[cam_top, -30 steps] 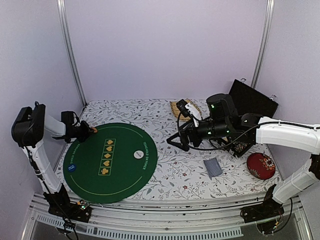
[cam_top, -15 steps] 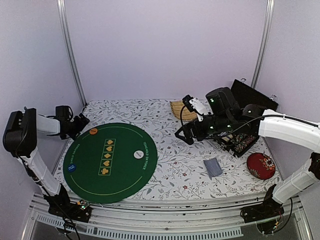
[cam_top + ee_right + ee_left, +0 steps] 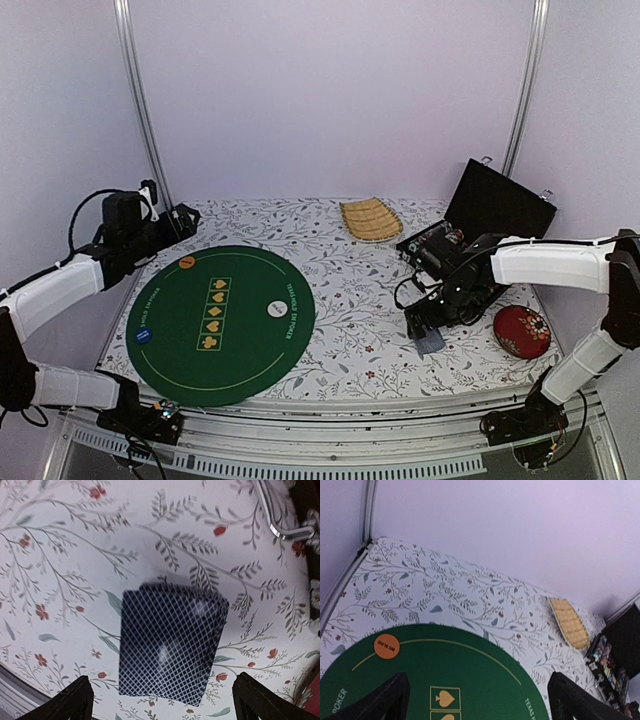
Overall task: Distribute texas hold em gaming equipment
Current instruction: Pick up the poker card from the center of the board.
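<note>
A round green poker mat (image 3: 220, 312) lies on the left of the table. On it lie an orange token (image 3: 187, 262) at the far left rim, a white token (image 3: 277, 309) and a blue token (image 3: 144, 336). My left gripper (image 3: 185, 220) hangs open above the mat's far left edge, holding nothing. In the left wrist view the orange token (image 3: 386, 646) sits ahead of that gripper (image 3: 477, 702) to the left. A stack of blue-backed playing cards (image 3: 428, 338) lies face down at the right. My right gripper (image 3: 162, 700) hovers open just above the cards (image 3: 170, 650), one finger (image 3: 75, 700) on each side.
An open black case (image 3: 470, 230) holding chips stands at the back right. A red patterned cushion (image 3: 521, 331) lies right of the cards. A tan woven tray (image 3: 370, 218) rests at the back middle. The table's near edge is close in front of the cards.
My left gripper opened, left the orange token on the mat and drew up and toward the back of the table. The right arm swung from the table's middle down over the cards.
</note>
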Motion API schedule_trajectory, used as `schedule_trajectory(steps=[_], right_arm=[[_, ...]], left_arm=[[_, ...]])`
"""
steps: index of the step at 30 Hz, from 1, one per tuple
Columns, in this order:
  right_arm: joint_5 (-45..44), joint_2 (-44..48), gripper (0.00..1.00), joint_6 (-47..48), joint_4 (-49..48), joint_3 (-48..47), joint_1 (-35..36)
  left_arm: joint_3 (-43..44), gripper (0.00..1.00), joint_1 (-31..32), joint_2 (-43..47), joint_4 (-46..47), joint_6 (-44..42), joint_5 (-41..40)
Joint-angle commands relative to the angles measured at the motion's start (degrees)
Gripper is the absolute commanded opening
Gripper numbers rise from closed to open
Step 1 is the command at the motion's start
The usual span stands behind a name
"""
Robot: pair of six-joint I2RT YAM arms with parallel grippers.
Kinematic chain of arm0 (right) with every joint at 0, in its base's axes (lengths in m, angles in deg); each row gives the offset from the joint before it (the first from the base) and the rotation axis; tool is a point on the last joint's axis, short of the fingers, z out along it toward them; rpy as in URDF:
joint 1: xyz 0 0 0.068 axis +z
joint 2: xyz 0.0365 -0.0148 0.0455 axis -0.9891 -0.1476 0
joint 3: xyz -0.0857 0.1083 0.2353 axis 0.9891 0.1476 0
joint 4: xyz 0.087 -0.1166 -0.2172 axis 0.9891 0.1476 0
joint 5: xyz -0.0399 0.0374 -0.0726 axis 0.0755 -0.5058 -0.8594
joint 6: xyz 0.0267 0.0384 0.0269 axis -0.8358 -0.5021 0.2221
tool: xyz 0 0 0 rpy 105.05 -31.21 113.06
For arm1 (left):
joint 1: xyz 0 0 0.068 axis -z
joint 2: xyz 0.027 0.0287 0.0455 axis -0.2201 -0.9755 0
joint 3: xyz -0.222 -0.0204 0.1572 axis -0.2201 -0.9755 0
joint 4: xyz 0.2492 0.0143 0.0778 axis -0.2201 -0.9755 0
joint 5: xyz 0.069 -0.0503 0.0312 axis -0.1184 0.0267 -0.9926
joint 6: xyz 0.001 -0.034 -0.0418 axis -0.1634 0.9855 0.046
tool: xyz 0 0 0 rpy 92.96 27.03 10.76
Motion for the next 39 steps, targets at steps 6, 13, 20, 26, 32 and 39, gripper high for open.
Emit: schedule_trajectory(steps=[6, 13, 20, 26, 32, 39], right_arm=[[6.93, -5.17, 0.99, -1.62, -0.46, 0.37, -0.52], [1.42, -7.40, 0.99, -1.07, 1.97, 0.46, -0.47], [3.13, -10.02, 0.97, -0.26, -0.46, 1.40, -0.52], [4.28, -12.50, 0.73, 2.18, -1.61, 1.49, 0.01], [3.84, -15.34, 0.59, 5.71, -2.41, -1.49, 3.98], [6.51, -25.74, 0.53, 18.05, -3.23, -11.39, 15.45]], left_arm=[[-2.87, 0.98, 3.81, 0.44, -5.62, -5.34, -0.51], [-1.66, 0.98, 3.89, -0.18, -5.32, -6.15, 0.47], [-1.43, 0.98, 3.85, -0.11, -5.18, -6.41, 0.80], [-1.36, 0.98, 3.89, 0.27, -5.14, -6.65, 0.54], [-1.81, 0.98, 3.87, 1.40, -5.27, -7.06, 0.37], [-3.16, 0.97, 3.90, 3.08, -6.25, -7.20, 0.91]])
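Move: Just below the open right hand lie the poker cards, stacked some 6 cm down, about 2 cm back and 1 cm to its right. The chip case's tray is roughly 17 cm ahead and 11 cm to the right of that hand, the red round tin about 23 cm to its right and 1 cm back. The green mat's middle lies some 48 cm to its left, level with it. From the left hand the cards are about 56 cm right, 17 cm back and 22 cm down. Sinking about 5.5 cm and drawing back 2 cm, the right hand comes down astride the poker cards, fingertips tipping slightly back towards the base. The fingers then close partway and pinch the stack by its two long edges. Holding the cards, the hand sweeps some 6 cm left towards the mat, turning counter-clockwise. Early on, the open left hand settles about 4 cm lower. ##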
